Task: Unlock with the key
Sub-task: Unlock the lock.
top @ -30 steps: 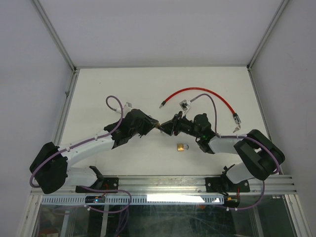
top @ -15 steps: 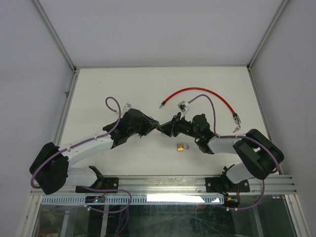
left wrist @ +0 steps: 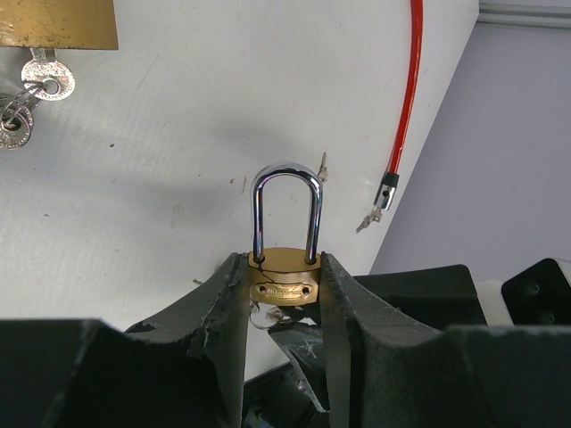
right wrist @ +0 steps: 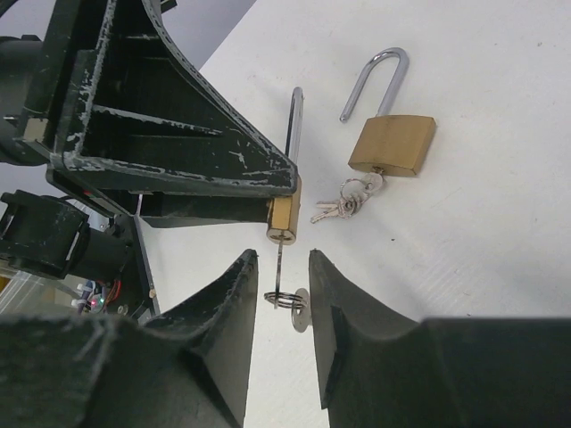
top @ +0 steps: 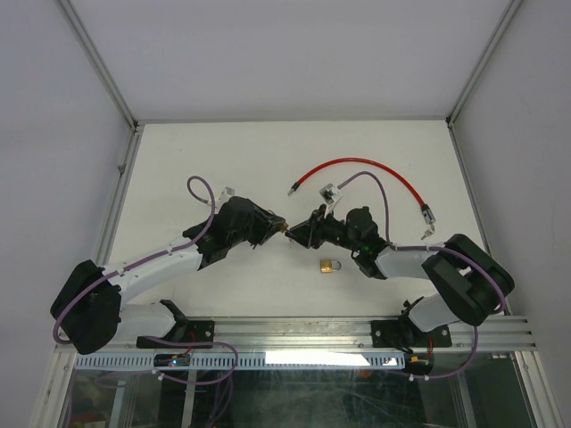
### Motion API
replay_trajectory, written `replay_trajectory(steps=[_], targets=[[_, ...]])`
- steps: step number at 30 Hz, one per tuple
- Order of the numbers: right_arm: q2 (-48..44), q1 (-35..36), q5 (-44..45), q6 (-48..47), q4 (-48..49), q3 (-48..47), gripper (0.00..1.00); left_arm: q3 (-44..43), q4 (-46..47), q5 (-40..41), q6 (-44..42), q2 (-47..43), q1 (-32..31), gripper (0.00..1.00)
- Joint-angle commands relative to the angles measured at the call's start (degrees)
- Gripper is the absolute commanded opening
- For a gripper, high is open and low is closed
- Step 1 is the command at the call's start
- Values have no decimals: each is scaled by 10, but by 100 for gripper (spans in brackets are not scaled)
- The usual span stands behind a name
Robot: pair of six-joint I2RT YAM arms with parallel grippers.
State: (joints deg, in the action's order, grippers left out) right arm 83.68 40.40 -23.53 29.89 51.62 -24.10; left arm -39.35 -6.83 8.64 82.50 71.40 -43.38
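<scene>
A small brass padlock (left wrist: 284, 281) is pinched by its sides in my left gripper (left wrist: 284, 267), its steel shackle (left wrist: 285, 174) pointing away and seated in the body. In the right wrist view the same padlock (right wrist: 284, 217) sticks out of the left fingers (right wrist: 178, 134), with a key (right wrist: 280, 259) standing in its keyhole. A key ring (right wrist: 285, 300) with a second key hangs from that key. My right gripper (right wrist: 282, 256) straddles the key and ring, jaws narrowly apart with a gap on each side of the blade. From above, both grippers meet at table centre (top: 285, 230).
A second, larger brass padlock (right wrist: 393, 143) lies on the white table with its shackle sprung open and a bunch of keys (right wrist: 348, 201) at its base; from above this padlock (top: 331, 266) is just near of the right gripper. A red cable (top: 357, 165) curves behind.
The right jaws have narrowed around the key. Both grippers have stayed almost in place; the left still holds the padlock.
</scene>
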Motion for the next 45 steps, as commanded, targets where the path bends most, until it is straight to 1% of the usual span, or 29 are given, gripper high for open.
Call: replay_trajectory(steps=[1, 5, 9, 12, 14, 16, 17, 21, 24, 26, 29, 31, 35, 39, 43, 45], targets=[[-23, 5, 11, -17, 18, 2, 31, 2, 36, -3, 10, -27, 8, 0], [-23, 5, 10, -19, 15, 2, 30, 3, 36, -4, 11, -29, 10, 0], [-25, 5, 7, -19, 16, 3, 27, 5, 36, -4, 11, -32, 12, 0], [-27, 6, 8, -20, 14, 3, 19, 7, 37, -3, 12, -35, 12, 0], [-26, 6, 8, -20, 15, 2, 11, 7, 36, -5, 12, -33, 13, 0], [-23, 8, 9, -21, 15, 0, 1, 6, 37, -11, 12, -31, 13, 0], [-22, 10, 11, -22, 15, -1, 0, 7, 38, -15, 12, -30, 12, 0], [-19, 22, 24, -29, 16, -8, 0, 12, 47, -34, 15, -23, 12, 0], [-17, 26, 49, -40, 12, -16, 0, 18, 55, -43, 20, -19, 6, 0], [-18, 39, 74, -47, 12, -20, 0, 18, 57, -45, 21, -18, -4, 0], [-22, 39, 111, -64, 12, -28, 0, 16, 57, -48, 20, -12, -25, 0], [-26, 39, 121, -70, 12, -35, 0, 17, 61, -57, 19, -5, -38, 0], [-23, 39, 117, -62, 27, -48, 0, 20, 73, -74, 16, 2, -61, 0], [-7, 35, 116, -47, 60, -45, 0, 27, 84, -79, 7, -12, -68, 0], [-5, 28, 84, -11, 82, -37, 0, 43, 88, -50, -14, -46, -67, 0], [-9, 28, 68, 19, 84, -32, 0, 60, 107, -36, -31, -69, -65, 0]])
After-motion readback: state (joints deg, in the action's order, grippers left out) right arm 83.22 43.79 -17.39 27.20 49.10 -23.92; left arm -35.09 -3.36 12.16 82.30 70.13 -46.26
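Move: The key, already in the lock held by the left hand, sits between the right hand's open fingertips, about 1 cm left of its hand point; from the left hand it is some 2 cm right and 1 cm back. From the right hand, a large open padlock lies about 9 cm ahead, 5 cm left and 11 cm below, and a small padlock about 6 cm back, 11 cm right and 12 cm below. Right fingers close and pinch the key in the lock; both hands then sink together about 1 cm. ##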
